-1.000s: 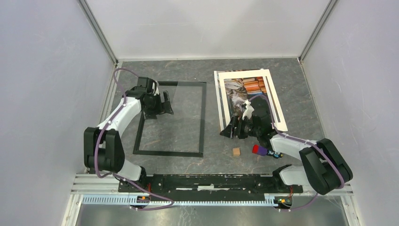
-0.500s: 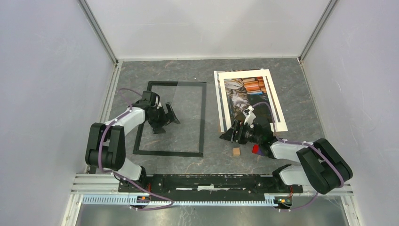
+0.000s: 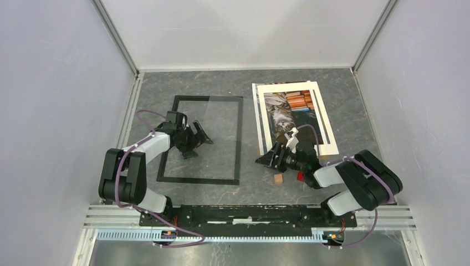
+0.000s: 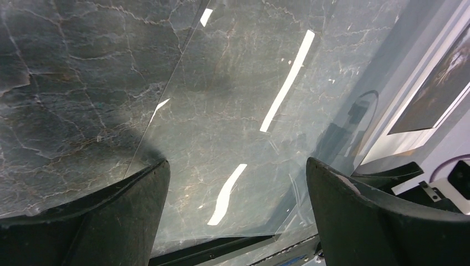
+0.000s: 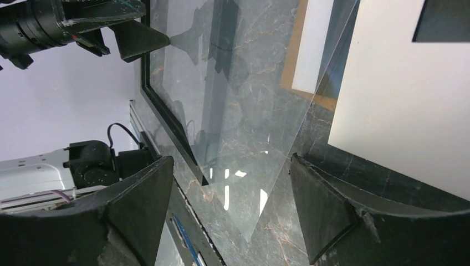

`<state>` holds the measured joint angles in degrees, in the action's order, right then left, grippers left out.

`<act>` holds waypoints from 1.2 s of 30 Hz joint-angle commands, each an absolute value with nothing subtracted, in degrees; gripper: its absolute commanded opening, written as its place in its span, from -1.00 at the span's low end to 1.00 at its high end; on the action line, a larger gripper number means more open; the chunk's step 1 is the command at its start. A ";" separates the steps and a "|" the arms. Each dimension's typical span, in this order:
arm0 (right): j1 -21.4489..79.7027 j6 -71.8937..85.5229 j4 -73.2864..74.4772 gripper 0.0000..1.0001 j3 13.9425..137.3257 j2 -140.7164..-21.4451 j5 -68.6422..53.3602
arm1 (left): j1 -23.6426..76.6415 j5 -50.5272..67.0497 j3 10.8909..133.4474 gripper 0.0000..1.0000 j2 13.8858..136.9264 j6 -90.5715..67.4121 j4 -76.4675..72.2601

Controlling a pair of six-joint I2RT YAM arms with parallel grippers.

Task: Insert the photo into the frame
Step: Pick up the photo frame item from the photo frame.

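The thin black frame (image 3: pixel 239 138) lies flat left of centre, also seen in the right wrist view (image 5: pixel 166 116). A clear pane (image 4: pixel 238 111) lies skewed over the frame, and one corner (image 5: pixel 255 166) reaches toward the mat. The photo (image 3: pixel 282 113) of a cat and books lies at the right under a white mat (image 3: pixel 327 133). My left gripper (image 3: pixel 195 139) hovers open above the pane inside the frame, its fingers (image 4: pixel 111 221) holding nothing. My right gripper (image 3: pixel 270 158) stands open by the mat's near-left corner, with the pane's corner below its fingers (image 5: pixel 327 216).
A brown backing board (image 5: pixel 294 61) shows under the mat's edge. A small wooden block (image 3: pixel 278 178) and a red and blue object (image 3: pixel 300 176) lie close under the right arm. Grey walls enclose the marbled table (image 3: pixel 366 111) on three sides.
The left gripper moved slightly down and right over the frame's interior. The right gripper shifted only slightly by the mat's near-left corner.
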<state>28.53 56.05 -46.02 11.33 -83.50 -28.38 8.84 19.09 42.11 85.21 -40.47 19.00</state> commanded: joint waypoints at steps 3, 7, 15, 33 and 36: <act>30.00 69.32 -66.95 0.61 8.08 -88.91 -27.76 | 8.88 16.22 38.68 1.00 87.16 -42.50 16.48; 30.18 73.21 -74.39 0.54 7.64 -91.36 -27.62 | 8.88 16.09 37.34 1.00 87.01 -42.87 15.59; 30.27 73.47 -75.71 0.38 11.22 -94.83 -26.93 | 8.90 16.48 37.35 1.00 87.07 -43.07 15.26; 32.74 64.86 -55.88 -0.37 20.64 -95.64 -17.06 | 10.23 17.50 39.48 1.00 77.94 -39.91 17.58; 33.07 63.45 -51.96 -0.64 21.60 -93.49 -16.63 | 11.20 16.55 42.31 1.00 73.46 -38.23 20.00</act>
<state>32.53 66.08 -55.35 20.03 -97.30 -18.98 10.04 18.52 39.27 79.77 -42.28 16.84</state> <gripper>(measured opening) 0.269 0.996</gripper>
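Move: The clear sheet is the right hand's target: its middle lies about 12 cm ahead and 11 cm to the left, some 2 cm lower, with its near right corner close by the open fingers. From that hand the frame's right bar is about 9 cm ahead and 10 cm left, the wooden block about 6 cm back and 5 cm right. From the left hand the sheet's middle is about 5 cm ahead and 14 cm right, slightly below. The right hand first eases left and rises about 3 cm, tipping over by some 15 degrees, then travels forward and left along the clear sheet's right side, about 5 cm forward in all, and sinks back to its starting height while its wide fingers close most of the way around that right edge. The left hand stays wide open low over the sheet's left part inside the frame, shifting only about 1 cm forward and back, and starts to lift at the very end. ##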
